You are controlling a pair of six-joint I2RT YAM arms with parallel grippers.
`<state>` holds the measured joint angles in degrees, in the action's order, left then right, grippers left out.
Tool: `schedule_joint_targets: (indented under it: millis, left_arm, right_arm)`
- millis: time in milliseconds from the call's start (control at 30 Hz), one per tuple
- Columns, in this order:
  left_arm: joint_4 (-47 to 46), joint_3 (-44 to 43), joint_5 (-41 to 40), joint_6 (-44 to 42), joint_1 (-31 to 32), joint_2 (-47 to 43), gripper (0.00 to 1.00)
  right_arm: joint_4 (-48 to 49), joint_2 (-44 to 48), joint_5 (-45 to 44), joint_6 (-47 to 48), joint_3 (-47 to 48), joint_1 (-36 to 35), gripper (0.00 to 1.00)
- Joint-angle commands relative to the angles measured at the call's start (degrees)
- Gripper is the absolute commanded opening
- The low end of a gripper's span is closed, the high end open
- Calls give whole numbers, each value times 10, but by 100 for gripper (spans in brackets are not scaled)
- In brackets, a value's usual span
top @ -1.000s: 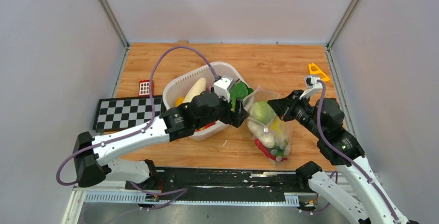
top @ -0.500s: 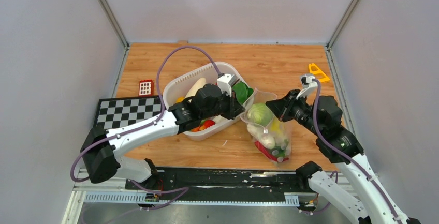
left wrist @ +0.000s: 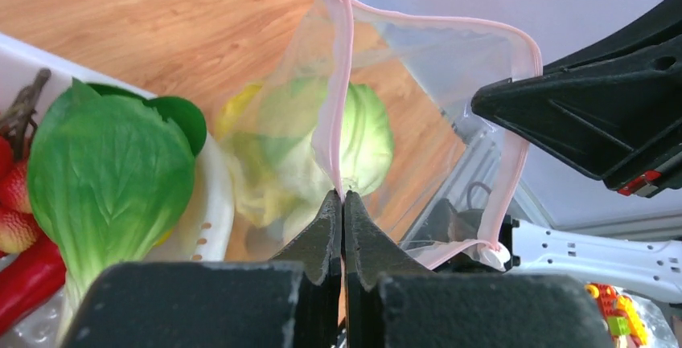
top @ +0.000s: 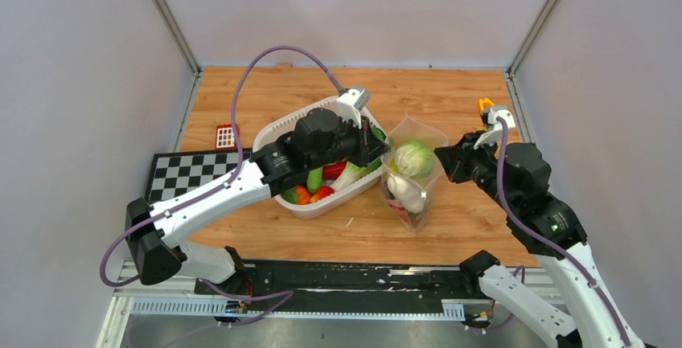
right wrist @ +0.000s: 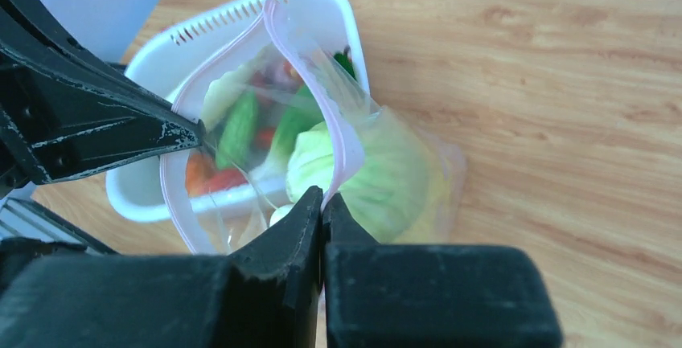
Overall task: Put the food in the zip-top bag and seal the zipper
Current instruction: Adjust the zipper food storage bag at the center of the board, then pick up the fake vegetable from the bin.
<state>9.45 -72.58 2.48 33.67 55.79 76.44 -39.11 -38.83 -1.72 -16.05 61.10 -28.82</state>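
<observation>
The zip-top bag (top: 408, 195) hangs upright between my two grippers, its mouth spread open. It holds a pale green cabbage (top: 414, 157) above white pieces. My left gripper (top: 384, 153) is shut on the left side of the pink zipper (left wrist: 344, 83); its tips (left wrist: 343, 196) pinch the strip. My right gripper (top: 439, 156) is shut on the opposite side of the rim, and its tips (right wrist: 323, 196) pinch the pink strip too. More food sits in the white tub (top: 326, 206): a green leafy piece (left wrist: 104, 171) and red pieces (top: 322, 191).
A checkerboard mat (top: 193, 173) lies left of the tub, with a small red block (top: 227, 136) behind it. An orange triangular piece (top: 486, 105) sits at the far right by the wall. Grey walls close in the wooden table on three sides.
My left gripper closed on the bag's rim. Both grippers also rose a little and moved slightly to the right.
</observation>
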Motion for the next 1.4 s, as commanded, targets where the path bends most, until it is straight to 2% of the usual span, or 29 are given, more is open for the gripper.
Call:
schedule_joint_targets:
  millis: [0, 67, 167, 233, 367, 400, 433, 567, 767, 933, 1000, 1133, 1367]
  left_arm:
    - [-11, 9, 41, 36, -4, 21, 0]
    - [-43, 11, 75, 48, -4, 21, 0]
    - [-75, 19, 84, 54, -4, 10, 0]
    - [-63, 20, 67, 48, -4, 7, 0]
    - [-39, 37, 22, 30, -4, -4, 0]
    - [-31, 44, 6, 25, -4, -10, 5]
    - [-22, 48, -10, 18, -4, -16, 15]
    - [15, 59, -49, -18, -6, -42, 60]
    - [38, 75, -54, -62, -9, -94, 88]
    - [67, 88, -57, -106, -10, -139, 97]
    - [93, 92, -92, -121, -11, -151, 99]
    - [137, 99, -154, -126, -34, -157, 100]
    - [185, 115, -200, -111, -85, -131, 100]
  right_arm:
    - [-79, -47, -12, -3, 24, -2, 1]
    - [-90, -43, -23, -15, 35, -2, 1]
    - [-10, 11, 2, -23, 4, -2, 5]
    - [25, 30, 41, -23, -4, -2, 8]
    - [-17, 2, 50, -32, 28, -2, 3]
    - [-18, -1, 49, -33, 24, -2, 3]
    - [-16, -2, 46, -35, 18, -2, 2]
    - [8, 13, 46, -49, -10, -2, 2]
    - [16, 9, 52, -54, -19, -2, 2]
    - [22, 10, 53, -57, -25, -2, 2]
    - [24, 10, 55, -58, -27, -2, 2]
    - [29, 10, 61, -59, -29, -2, 2]
    - [32, 12, 66, -62, -34, -2, 2]
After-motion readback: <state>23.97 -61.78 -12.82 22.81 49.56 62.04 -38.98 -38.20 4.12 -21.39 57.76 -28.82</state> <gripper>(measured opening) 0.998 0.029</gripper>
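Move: My left hand still pinches the left edge of the bag's open mouth, with the filled bag's middle about 2 cm ahead, 5 cm to its right and 12 cm down. From it, the vegetable box's centre is some 13 cm ahead, 13 cm left and 26 cm below, and the leafy green in the box 12 cm ahead, 3 cm left, 22 cm below. My right hand pinches the opposite edge, the bag's middle 2 cm ahead, 5 cm left and 12 cm below. I dip both hands together a quick 2.5 cm or so with the mouth edges pinched. Then my left fingers open wide and let go of their edge, and that hand swings some 14 cm left over the box, first up, then down and a little forward, turning about 25 degrees with its left side rising. My right hand bobs back up, then settles slightly lower and to the left, keeping its pinch. ##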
